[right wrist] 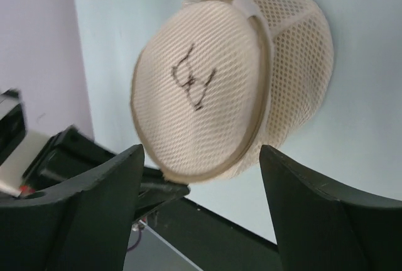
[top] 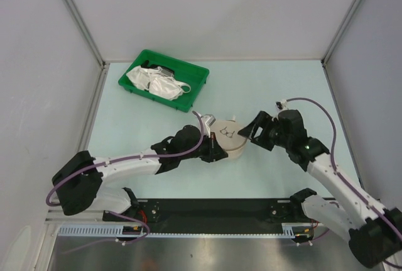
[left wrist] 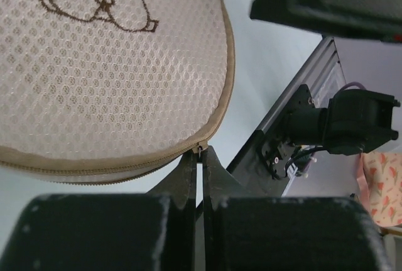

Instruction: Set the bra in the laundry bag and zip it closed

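The round beige mesh laundry bag (top: pixel 231 138) stands at the table's middle, its face with the dark bra drawing (left wrist: pixel 100 4) turned up. The zip runs closed along the rim that shows. My left gripper (left wrist: pixel 201 158) is shut on the small metal zip pull (left wrist: pixel 201 151) at the bag's near rim, and its dark fingertips (right wrist: pixel 164 190) also show in the right wrist view. My right gripper (right wrist: pixel 201 150) is open just to the right of the bag (right wrist: pixel 213 95), its fingers apart from the mesh. The bra drawing is visible.
A green plastic tray (top: pixel 191 98) with shiny white bras (top: pixel 157 83) stands at the back left. A black strip (top: pixel 213 211) runs along the near table edge by the arm bases. Grey walls with metal posts close in both sides.
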Controlling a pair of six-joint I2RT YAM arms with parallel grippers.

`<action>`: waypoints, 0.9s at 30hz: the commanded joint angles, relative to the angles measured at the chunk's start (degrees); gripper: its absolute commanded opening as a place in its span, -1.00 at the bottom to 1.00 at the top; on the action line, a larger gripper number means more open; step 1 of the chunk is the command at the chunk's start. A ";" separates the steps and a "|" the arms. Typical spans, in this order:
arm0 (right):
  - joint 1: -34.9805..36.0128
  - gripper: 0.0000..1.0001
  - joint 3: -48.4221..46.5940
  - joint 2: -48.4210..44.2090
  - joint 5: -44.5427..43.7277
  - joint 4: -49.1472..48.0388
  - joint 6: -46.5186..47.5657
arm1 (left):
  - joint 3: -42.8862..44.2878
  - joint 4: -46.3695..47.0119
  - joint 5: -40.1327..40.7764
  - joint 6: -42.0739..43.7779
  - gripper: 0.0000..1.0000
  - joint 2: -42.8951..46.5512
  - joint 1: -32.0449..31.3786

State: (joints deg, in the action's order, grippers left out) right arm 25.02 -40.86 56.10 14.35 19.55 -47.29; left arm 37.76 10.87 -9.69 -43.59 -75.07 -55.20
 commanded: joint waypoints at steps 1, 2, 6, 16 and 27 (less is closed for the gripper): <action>0.21 0.58 5.08 -11.17 -1.88 5.41 -5.17 | 4.25 6.09 -2.35 -2.29 -1.00 -2.62 -0.08; 0.30 0.58 6.48 -12.84 -1.17 4.28 -6.75 | 4.34 6.87 -2.61 -2.55 -1.00 -2.98 -0.17; 2.66 0.48 12.72 -17.59 0.24 -2.92 -16.50 | 5.39 7.93 -3.14 -3.08 -1.00 -5.00 -1.14; 6.54 -0.09 18.36 -11.98 -2.22 -17.62 -25.75 | 5.49 6.97 -2.70 -3.08 -1.00 -5.00 -3.86; -0.91 -1.00 17.31 -15.05 -0.21 -10.59 -17.77 | -1.89 -1.20 -2.34 1.93 -1.00 3.42 9.29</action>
State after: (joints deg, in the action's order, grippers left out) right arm 28.69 -21.67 42.22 13.34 6.72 -70.08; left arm 39.00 12.56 -11.11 -44.66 -77.43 -53.58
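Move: The laundry bag's right rim, beside the zip track, lies about 3 cm back from the open right fingers, some 2 cm to their left and 3 cm lower. The lid's middle is roughly 7 cm to the right hand's left, level ahead-wise and 4 cm below; the zip pull is about 10 cm left, 6 cm back and 3 cm lower. From the left hand, already shut on that pull, the right rim lies some 8 cm right and 3 cm ahead, at similar height. The right fingers newly pinch the bag's right rim beside the zip, closing from wide open after the hand draws back about 5 cm, then sinks some 4 cm while edging left, rolling about 15 degrees left side up. The left hand keeps its pinch on the zip pull, shifting 3 cm right and slightly up towards the right hand, then returning left. ##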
